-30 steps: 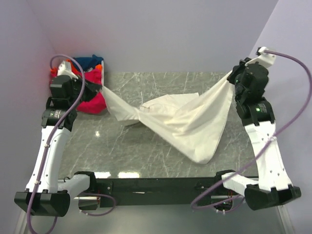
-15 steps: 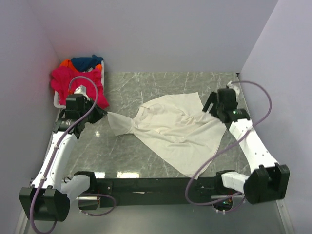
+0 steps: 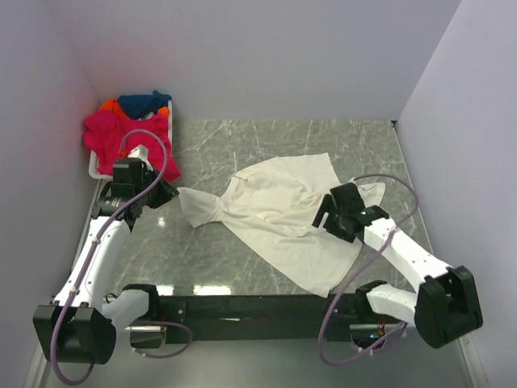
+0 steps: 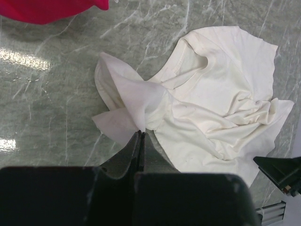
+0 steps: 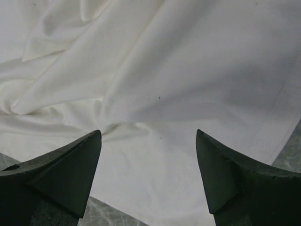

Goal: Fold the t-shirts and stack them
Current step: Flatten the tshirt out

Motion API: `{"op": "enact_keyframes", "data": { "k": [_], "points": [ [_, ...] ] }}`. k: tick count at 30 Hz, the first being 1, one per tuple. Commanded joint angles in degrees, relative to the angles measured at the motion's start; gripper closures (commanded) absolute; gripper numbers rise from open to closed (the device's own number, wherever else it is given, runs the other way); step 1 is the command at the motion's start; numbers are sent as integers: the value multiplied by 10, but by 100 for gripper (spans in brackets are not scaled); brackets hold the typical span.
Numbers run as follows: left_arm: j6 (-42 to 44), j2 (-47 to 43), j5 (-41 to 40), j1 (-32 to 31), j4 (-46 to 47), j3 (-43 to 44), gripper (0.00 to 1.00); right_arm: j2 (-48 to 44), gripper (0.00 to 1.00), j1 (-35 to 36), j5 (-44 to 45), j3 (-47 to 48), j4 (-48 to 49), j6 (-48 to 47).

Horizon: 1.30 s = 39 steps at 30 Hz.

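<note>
The large cream t-shirt point(image 3: 275, 218) lies crumpled on the marble table, collar toward the back. Its left corner is drawn out into a point. My left gripper point(image 3: 170, 192) is shut on that corner; in the left wrist view the fingers point(image 4: 140, 133) pinch a thin fold of the cream t-shirt point(image 4: 216, 99). My right gripper point(image 3: 327, 217) hovers open over the shirt's right side. In the right wrist view both fingers stand wide apart above the cream cloth point(image 5: 155, 70) with nothing between them. Pink point(image 3: 113, 133), dark blue point(image 3: 141, 103) and orange point(image 3: 107, 105) t-shirts sit piled at the back left.
The white basket point(image 3: 93, 171) holding the coloured shirts stands in the back left corner against the wall. Pink cloth point(image 4: 47, 9) hangs over its side near my left arm. Purple walls close in the table on three sides.
The right gripper opened and let go of the cream t-shirt, then dropped down and inward over it. The shirt fell from its stretched hang onto the table. The left arm lowered.
</note>
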Motion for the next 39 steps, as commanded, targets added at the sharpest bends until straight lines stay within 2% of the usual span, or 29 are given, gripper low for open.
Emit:
{"op": "enact_keyframes", "data": {
  "k": [1, 9, 16, 21, 26, 30, 33, 36, 37, 39],
  "points": [
    [16, 5, 13, 3, 21, -2, 100, 53, 13, 3, 14, 19, 52, 5],
    [20, 17, -14, 3, 35, -2, 100, 218, 12, 4, 36, 107, 72, -40],
    [31, 39, -36, 7, 45, 10, 100, 360, 11, 1, 52, 239, 47, -76],
    [40, 74, -40, 17, 58, 40, 100, 448, 11, -15, 55, 369, 16, -97],
    [43, 128, -34, 25, 70, 96, 100, 517, 11, -32, 22, 530, -4, -129],
    [42, 157, -21, 26, 75, 137, 100, 532, 11, -32, -5, 624, -29, -154],
    [41, 164, -11, 26, 72, 154, 100, 480, 11, -32, -4, 602, -21, -154],
    [41, 158, -4, 26, 71, 151, 100, 397, 11, -32, 1, 504, -9, -143],
    [42, 155, -2, 26, 71, 142, 100, 373, 11, -33, 2, 436, -6, -131],
    [42, 144, 3, 26, 69, 130, 99, 301, 11, -33, 0, 362, 0, -118]
  ]
}}
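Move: The white t-shirt lies spread but wrinkled under the open right hand, its middle some 13 cm to that hand's left and about 6 cm below. Its bunched folds lie about 6 cm ahead and 8 cm left of the right hand, its near corner roughly 22 cm back and 1 cm left. The left hand already grips one end; from it the shirt's middle is about 32 cm right, 6 cm back and 19 cm down, the clothes basket 16 cm ahead and 14 cm left. The t-shirt's right part is swept forward by the right hand: fingers still wide open, it sinks about 5 cm to the cloth and runs outward some 25 cm, rising towards the end, then draws back about 5 cm above the shirt. The left hand keeps its shut grip on the raised end, dips slightly and carries it about 8 cm forward and slightly up. ##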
